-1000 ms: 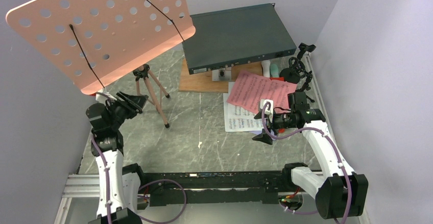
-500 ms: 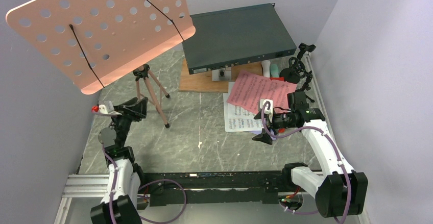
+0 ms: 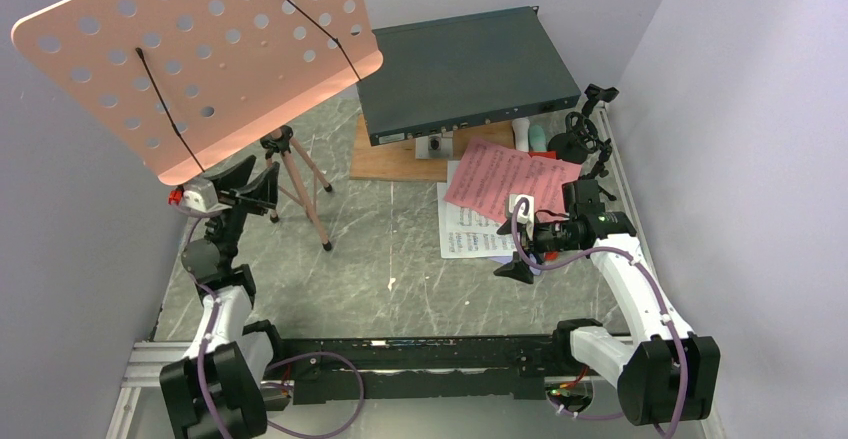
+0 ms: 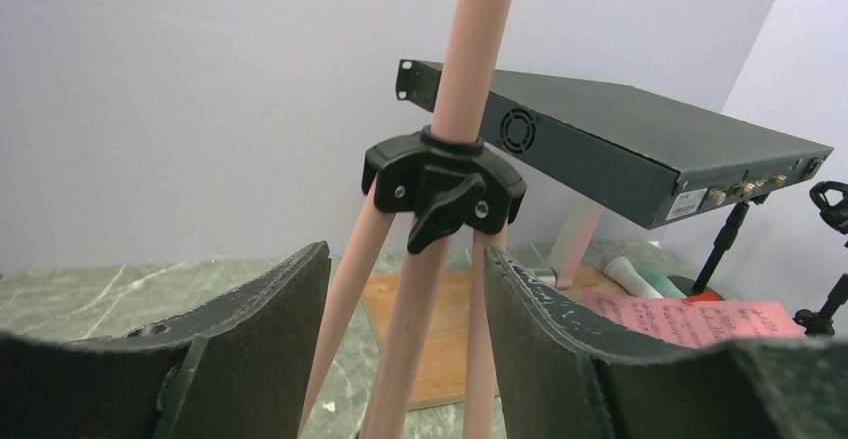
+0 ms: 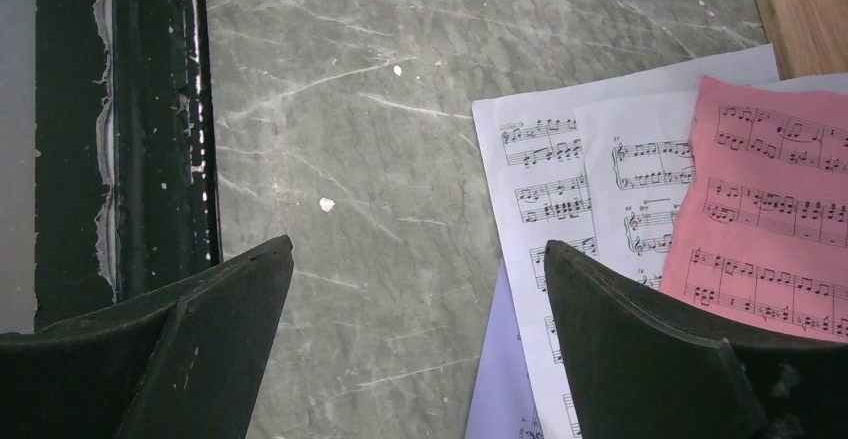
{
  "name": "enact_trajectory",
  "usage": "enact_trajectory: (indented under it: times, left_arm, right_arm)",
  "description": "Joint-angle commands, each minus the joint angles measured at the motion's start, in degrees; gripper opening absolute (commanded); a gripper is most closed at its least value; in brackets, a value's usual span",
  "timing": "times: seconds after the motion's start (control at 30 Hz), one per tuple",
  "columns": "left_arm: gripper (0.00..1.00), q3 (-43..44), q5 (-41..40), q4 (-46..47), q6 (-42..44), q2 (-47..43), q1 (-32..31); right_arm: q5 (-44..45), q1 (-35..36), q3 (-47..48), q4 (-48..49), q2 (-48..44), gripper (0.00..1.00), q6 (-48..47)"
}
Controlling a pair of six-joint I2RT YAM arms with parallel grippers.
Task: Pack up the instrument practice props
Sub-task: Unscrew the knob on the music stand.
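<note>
The salmon-pink perforated music stand [image 3: 200, 59] stands at the back left on its tripod legs [image 4: 415, 339], under a black hub [image 4: 445, 179]. My left gripper [image 3: 255, 181] is open just left of the legs. In the left wrist view they run down between its fingers [image 4: 260, 349] without touching. Pink [image 3: 505, 179] and white [image 3: 465, 229] sheet-music pages lie right of centre, with a lavender page [image 5: 500, 379] under them. My right gripper [image 5: 418, 249] hovers open over the pages' front edge, empty. The black mic stand [image 3: 580, 139] and white and mint tubes [image 3: 530, 137] sit at the back right.
A dark grey rack box [image 3: 465, 69] is held up on a stand above a wooden board [image 3: 390, 159] at the back. Walls close in on the left, back and right. A black rail [image 5: 160, 129] runs along the table's near edge.
My left arm has swung its gripper up and slightly back, in towards the tripod legs, and its jaws have widened a little. The right arm has not moved.
</note>
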Motion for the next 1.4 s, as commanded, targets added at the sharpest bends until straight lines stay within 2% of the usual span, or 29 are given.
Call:
enact_trajectory:
  times: [0.0,0.07,0.23,0.4,0.6,0.8,1.03,1.2,1.37]
  left_arm:
    - [0.62,3.6,4.5,10.5,0.1,2.9,0.2]
    - [0.61,4.0,5.0,11.6,-0.3,3.8,0.2]
    - [0.46,5.8,6.3,12.6,-2.3,6.0,0.2]
    - [0.4,6.5,5.9,11.9,-4.1,6.8,0.2]
    - [0.22,6.3,5.7,8.6,-6.9,5.2,0.1]
    - [0.14,5.3,2.9,3.9,-12.2,2.0,0.2]
    - [0.08,6.8,-3.8,-8.8,-27.7,-0.8,0.2]
    - [0.08,9.4,-6.8,-19.7,-34.2,-3.0,0.2]
    - [0.08,15.1,-8.5,-37.5,-42.3,-4.8,0.2]
  right_arm:
    - [-1.8,0.0,0.3,-0.3,0.0,1.0,-1.6]
    - [-1.7,0.0,0.2,-0.3,0.0,1.0,-1.6]
    - [-1.8,0.0,0.3,-0.3,0.4,1.0,-1.7]
    - [-1.6,-0.1,0.2,-0.2,0.4,1.0,-1.6]
    - [-1.5,0.0,0.2,-0.2,0.5,1.0,-1.6]
    - [-1.5,-0.1,0.2,-0.2,0.6,1.0,-1.6]
    - [-1.5,0.0,0.1,-0.1,0.8,1.0,-1.5]
    - [-1.4,0.0,0.1,-0.1,0.7,1.0,-1.5]
    - [-1.5,-0.1,0.1,-0.2,0.6,1.0,-1.5]
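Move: The knob on the music stand is just off the left fingertips, some 3 cm ahead of the hand, 1 cm to its right and 2 cm above it. The stand's black collar sits about 3 cm beyond the knob, at nearly its height. The dark rack unit's middle lies about 40 cm to the hand's right and 22 cm ahead, roughly level. From the idle right hand the knob is about 55 cm left, 15 cm ahead and 17 cm higher. Ease the left gripper about 2 cm up and slightly right to the knob, closing its half-open fingers until they pinch the knob's wing. Then keep the pinch and roll the wrist some 35 degrees, left side sinking and right side rising (counter-clockwise seen from behind the hand), while the hand drifts about 1.5 cm back to the left. ##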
